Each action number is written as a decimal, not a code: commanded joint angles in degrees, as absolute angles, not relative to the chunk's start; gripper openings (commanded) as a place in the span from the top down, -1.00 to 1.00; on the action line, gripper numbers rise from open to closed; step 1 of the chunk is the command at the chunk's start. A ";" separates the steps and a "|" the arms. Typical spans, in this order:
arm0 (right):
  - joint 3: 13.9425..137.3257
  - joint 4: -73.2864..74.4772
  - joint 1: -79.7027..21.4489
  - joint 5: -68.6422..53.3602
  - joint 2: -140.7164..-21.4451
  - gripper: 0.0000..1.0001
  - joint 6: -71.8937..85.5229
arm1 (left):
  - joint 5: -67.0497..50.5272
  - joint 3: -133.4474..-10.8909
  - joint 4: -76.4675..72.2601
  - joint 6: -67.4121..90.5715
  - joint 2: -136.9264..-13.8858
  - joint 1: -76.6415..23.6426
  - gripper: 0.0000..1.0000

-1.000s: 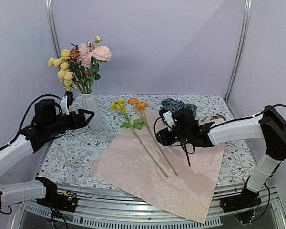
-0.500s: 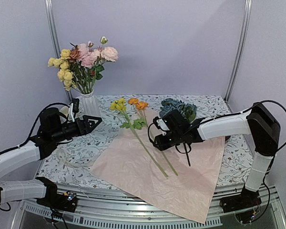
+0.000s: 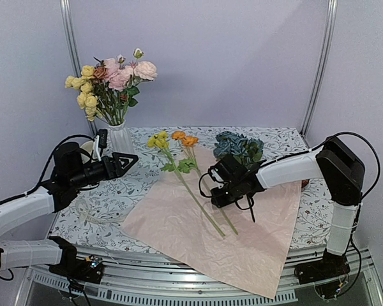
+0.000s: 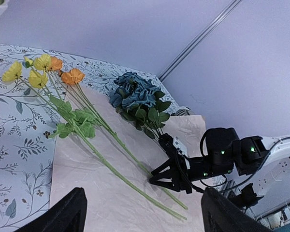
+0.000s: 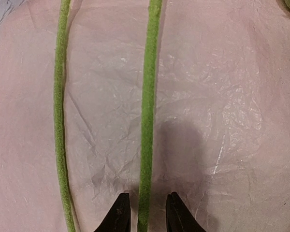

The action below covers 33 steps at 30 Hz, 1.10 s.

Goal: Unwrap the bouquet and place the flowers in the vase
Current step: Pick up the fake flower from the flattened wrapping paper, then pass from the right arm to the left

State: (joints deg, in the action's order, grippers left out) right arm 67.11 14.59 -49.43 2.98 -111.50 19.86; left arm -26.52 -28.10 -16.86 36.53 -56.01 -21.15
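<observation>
The white ribbed vase (image 3: 120, 141) stands at the back left and holds several yellow and pink flowers (image 3: 112, 80). The pink wrapping paper (image 3: 255, 236) lies spread flat. On it lie a yellow flower (image 3: 158, 140), an orange flower (image 3: 185, 138) and a blue-teal cluster (image 3: 239, 145). My right gripper (image 3: 210, 194) is down on the paper, its jaws narrowly open either side of the orange flower's green stem (image 5: 147, 96). The left finger is almost touching the stem; the right one shows a gap. My left gripper (image 3: 129, 162) hovers wide open, in front of the vase's base, holding nothing.
A pale ribbon (image 3: 88, 213) lies on the floral tablecloth (image 3: 108, 191) at the front left. The yellow flower's stem (image 5: 59, 106) runs parallel, close beside the straddled one. The paper's front corner hangs over the table's near edge (image 3: 179, 280). Metal posts stand at both back corners.
My right gripper has moved down onto the orange flower's stem, and its jaws have narrowed. The left gripper has sunk a little and reached slightly right, still open.
</observation>
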 commanded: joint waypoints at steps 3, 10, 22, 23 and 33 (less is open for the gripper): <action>68.82 15.55 -49.53 4.69 -112.80 0.75 20.40 | -26.37 -30.12 -16.41 34.89 -56.34 -21.80 -0.67; 65.67 10.03 -49.49 9.19 -104.36 0.92 22.91 | -24.66 -33.22 -11.19 32.15 -55.13 -21.80 -0.67; 51.05 -7.27 -49.48 10.78 -85.12 0.92 22.08 | -26.30 -33.11 -12.33 32.20 -53.91 -22.38 -0.72; 48.94 -9.40 -49.52 10.47 -82.85 0.92 21.46 | -26.44 -33.13 -12.57 32.17 -53.74 -22.47 -0.73; 30.53 -31.96 -49.62 -4.32 -59.96 0.92 14.24 | -28.88 -33.34 -20.72 34.14 -55.59 -28.04 -0.77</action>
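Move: The right hand is already low over the paper, with the orange flower's stem running between its part-open pads, practically at the hand point. The yellow flower's stem lies some 6 cm to the hand's left and level with it. The middle of the blue bunch is about 15 cm ahead and 9 cm right. From the left hand, that gripping spot on the orange stem is roughly 25 cm right, about 1 cm ahead and 21 cm below. Upward, after first shutting its fingers on the orange stem: the right hand pinches the stem and lifts it some 20 cm off the paper, drifting about 6 cm right and, late on, back towards its base. Its wrist swings the downward-pointing fingers up by roughly 45 degrees, raising the flower heads. The empty, open left hand rises a few centimetres. ##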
